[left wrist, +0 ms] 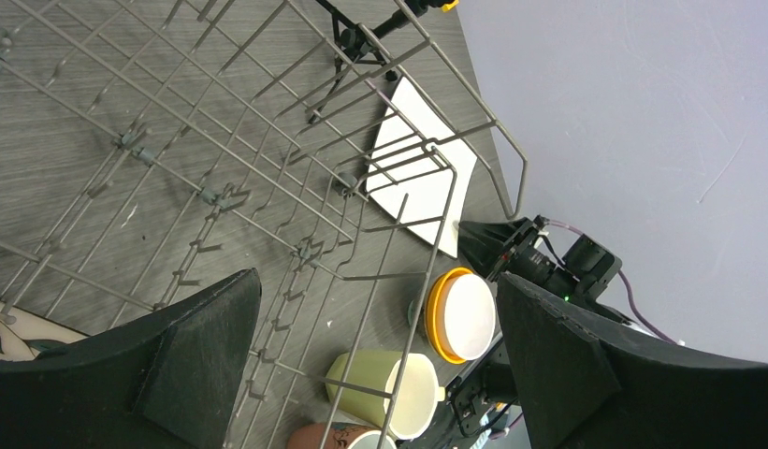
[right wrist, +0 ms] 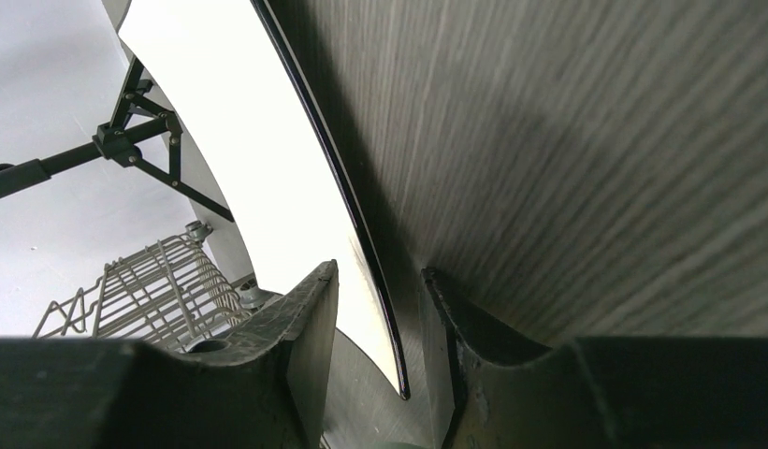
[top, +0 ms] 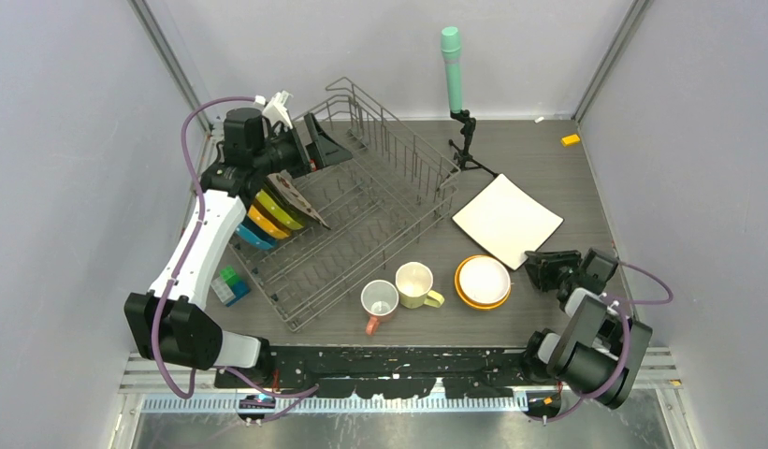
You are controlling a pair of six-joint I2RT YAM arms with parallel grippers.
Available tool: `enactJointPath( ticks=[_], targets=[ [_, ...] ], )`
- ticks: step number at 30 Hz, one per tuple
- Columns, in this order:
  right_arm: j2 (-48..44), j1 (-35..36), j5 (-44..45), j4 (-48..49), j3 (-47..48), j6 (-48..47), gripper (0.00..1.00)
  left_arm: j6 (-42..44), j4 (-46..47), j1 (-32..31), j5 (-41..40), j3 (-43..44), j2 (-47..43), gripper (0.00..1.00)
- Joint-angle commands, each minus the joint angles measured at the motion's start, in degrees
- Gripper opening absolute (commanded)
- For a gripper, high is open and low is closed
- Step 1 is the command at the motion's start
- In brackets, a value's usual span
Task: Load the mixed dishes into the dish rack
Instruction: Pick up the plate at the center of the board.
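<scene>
The dish rack stands at the left middle, with blue, orange and yellow-green plates upright in its left end. My left gripper hovers open over the rack's back left; in its wrist view the left gripper holds nothing above the rack. The white square plate lies flat to the right. My right gripper is at its near corner. In the right wrist view the gripper is open, and the plate corner sits between the jaws, touching neither. A white bowl in an orange bowl, a pale-yellow mug and a pink mug stand in front.
A green-topped cylinder on a black tripod stands behind the rack's right end. A small blue-green box sits left of the rack, near my left arm. A small orange piece lies at the back right. Grey walls close in both sides.
</scene>
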Motion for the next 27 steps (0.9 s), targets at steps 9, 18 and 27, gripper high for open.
enactJointPath(
  ticks=[9, 18, 27],
  targets=[
    [-4.38, 1.96, 2.53, -7.95, -3.43, 0.91, 0.45, -0.61, 2.44, -0.09, 1.8, -0.38, -0.28, 1.0],
    [5.26, 8.1, 3.12, -1.67, -1.38, 2.56, 0.46, -0.88, 2.54, -0.13, 1.69, -0.63, -0.52, 1.0],
    [5.72, 12.4, 9.12, 5.7, -2.95, 7.08, 0.44, -0.71, 2.52, -0.09, 1.67, -0.63, -0.78, 1.0]
  ],
)
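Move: The middle of the white square plate lies about 10 cm ahead of my right hand and 5 cm to its left, barely a centimetre lower; its near corner is just to my left. The stacked bowls sit some 11 cm left and 4 cm back, and the yellow mug about 27 cm left and 5 cm back. From my left hand, that plate is roughly 40 cm to the right, about level in reach and some 30 cm below. Low at the plate's near corner, I ease my right hand back about 1 cm. Then I sweep it left towards the stacked bowls and a little forward onto the corner, ending some 5 cm left of where I began. The hand turns slightly counter-clockwise; its fingers stay part open, one over the plate's face and the other at the rim, which comes up against that outer finger. ##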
